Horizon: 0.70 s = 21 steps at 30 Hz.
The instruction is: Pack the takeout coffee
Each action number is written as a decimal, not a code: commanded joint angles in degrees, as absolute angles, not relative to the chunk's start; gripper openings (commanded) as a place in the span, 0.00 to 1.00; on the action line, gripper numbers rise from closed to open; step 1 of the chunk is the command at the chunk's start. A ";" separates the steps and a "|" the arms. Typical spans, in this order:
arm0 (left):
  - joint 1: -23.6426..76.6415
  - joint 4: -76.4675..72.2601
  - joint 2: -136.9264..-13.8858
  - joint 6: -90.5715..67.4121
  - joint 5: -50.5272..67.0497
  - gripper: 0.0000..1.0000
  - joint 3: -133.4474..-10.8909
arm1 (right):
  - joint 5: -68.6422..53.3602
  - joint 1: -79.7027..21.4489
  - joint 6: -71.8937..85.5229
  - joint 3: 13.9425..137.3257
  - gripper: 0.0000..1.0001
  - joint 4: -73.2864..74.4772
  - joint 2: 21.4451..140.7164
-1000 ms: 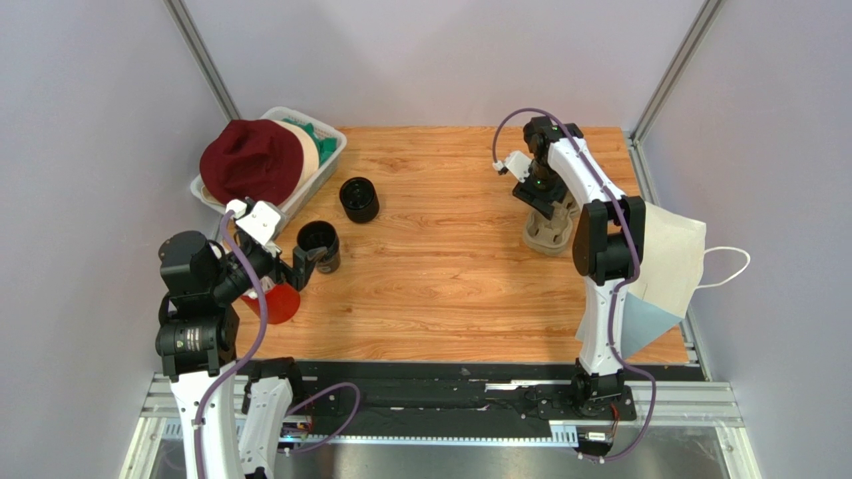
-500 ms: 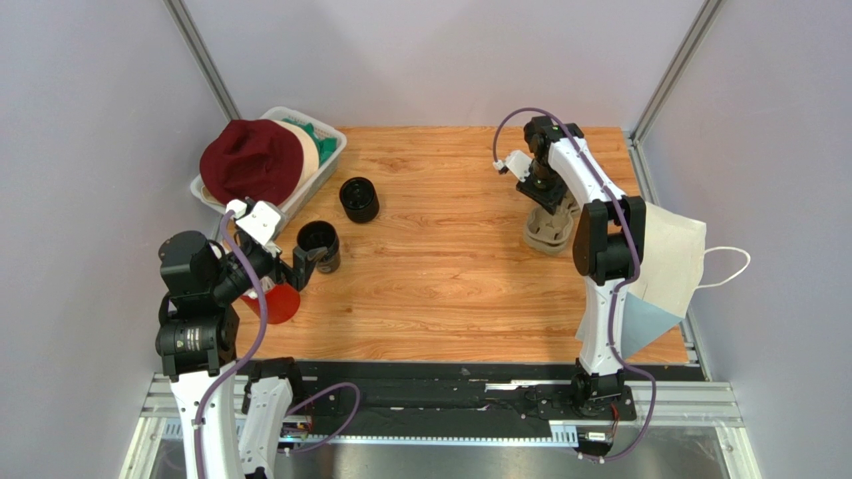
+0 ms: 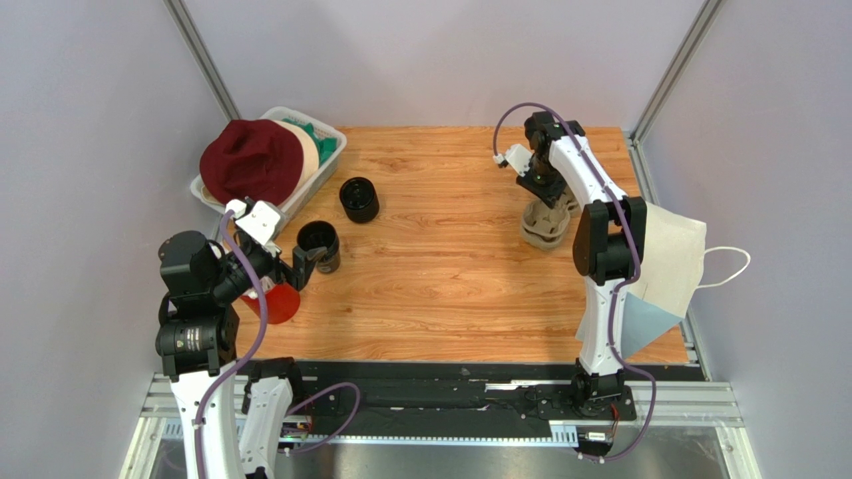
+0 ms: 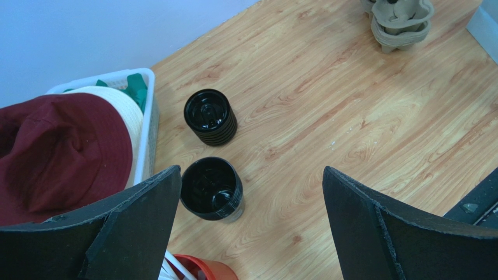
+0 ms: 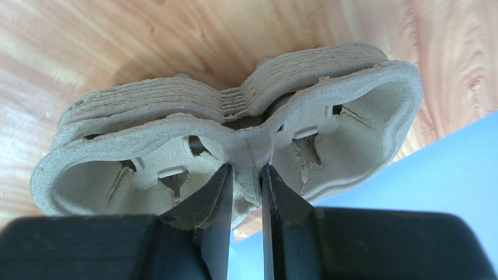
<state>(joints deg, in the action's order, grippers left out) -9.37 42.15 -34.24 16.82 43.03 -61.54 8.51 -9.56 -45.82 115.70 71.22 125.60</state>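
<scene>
Two small dark cups stand on the wooden table. The open one point(image 3: 320, 242) point(image 4: 211, 188) sits just off my left gripper's point(image 3: 311, 262) point(image 4: 251, 175) left finger. The other cup point(image 3: 358, 198) point(image 4: 210, 116), ribbed with a closed top, stands further out. My left gripper is wide open with nothing between its fingers. Far right, my right gripper point(image 3: 545, 190) point(image 5: 245, 170) is shut on the middle post of the top grey pulp cup tray point(image 3: 547, 228) point(image 5: 234, 134) of a stack. A pale-blue paper bag point(image 3: 640, 321) point(image 5: 450, 175) lies flat at the right edge.
A red cup of white straws point(image 3: 276, 302) point(image 4: 204, 271) stands under my left wrist. A white bin point(image 3: 325, 165) point(image 4: 149, 116) at the back left holds a maroon hat point(image 3: 250, 160) point(image 4: 58, 146) and other cloth. A beige bag with white handles point(image 3: 672, 257) overlaps the blue one.
My right gripper's jaws have closed on the tray's middle post and the wrist has shifted slightly away. The left arm and both cups have not moved.
</scene>
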 commanded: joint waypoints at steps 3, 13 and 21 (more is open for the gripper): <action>-9.93 40.17 -34.63 16.17 44.21 0.99 -61.61 | 12.39 -9.58 -41.75 118.39 0.17 61.89 122.78; -9.93 40.17 -34.80 16.26 44.30 0.99 -61.70 | 26.17 -10.11 -40.87 115.57 0.14 47.38 123.22; -9.93 40.25 -34.72 16.26 44.12 0.99 -61.52 | 39.36 -9.93 -42.80 118.56 0.11 38.09 128.49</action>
<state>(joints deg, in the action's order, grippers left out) -9.43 42.15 -34.24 16.82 43.03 -61.54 28.86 -9.82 -41.82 115.83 48.14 126.17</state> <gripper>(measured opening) 0.990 0.225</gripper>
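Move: Pinched between the right fingers is the middle of the top cup carrier, and the stack it comes from lies almost directly under that hand: about level fore and aft, some 2 cm to the left, its middle about 4 cm lower. The paper bag stands roughly 18 cm back from the hand and 14 cm to its right. From the idle left hand, the stack is about 23 cm ahead, 48 cm to the right and 27 cm below. Pulling the top carrier away from the stack, the right hand keeps its pinch on the middle divider and goes about 9 cm forward, nearly level at first, then also climbing some 4 cm and veering a little right. Meanwhile the wrist tips steadily, about 30 degrees in all, swinging the downward fingertips forward and somewhat to the right. ##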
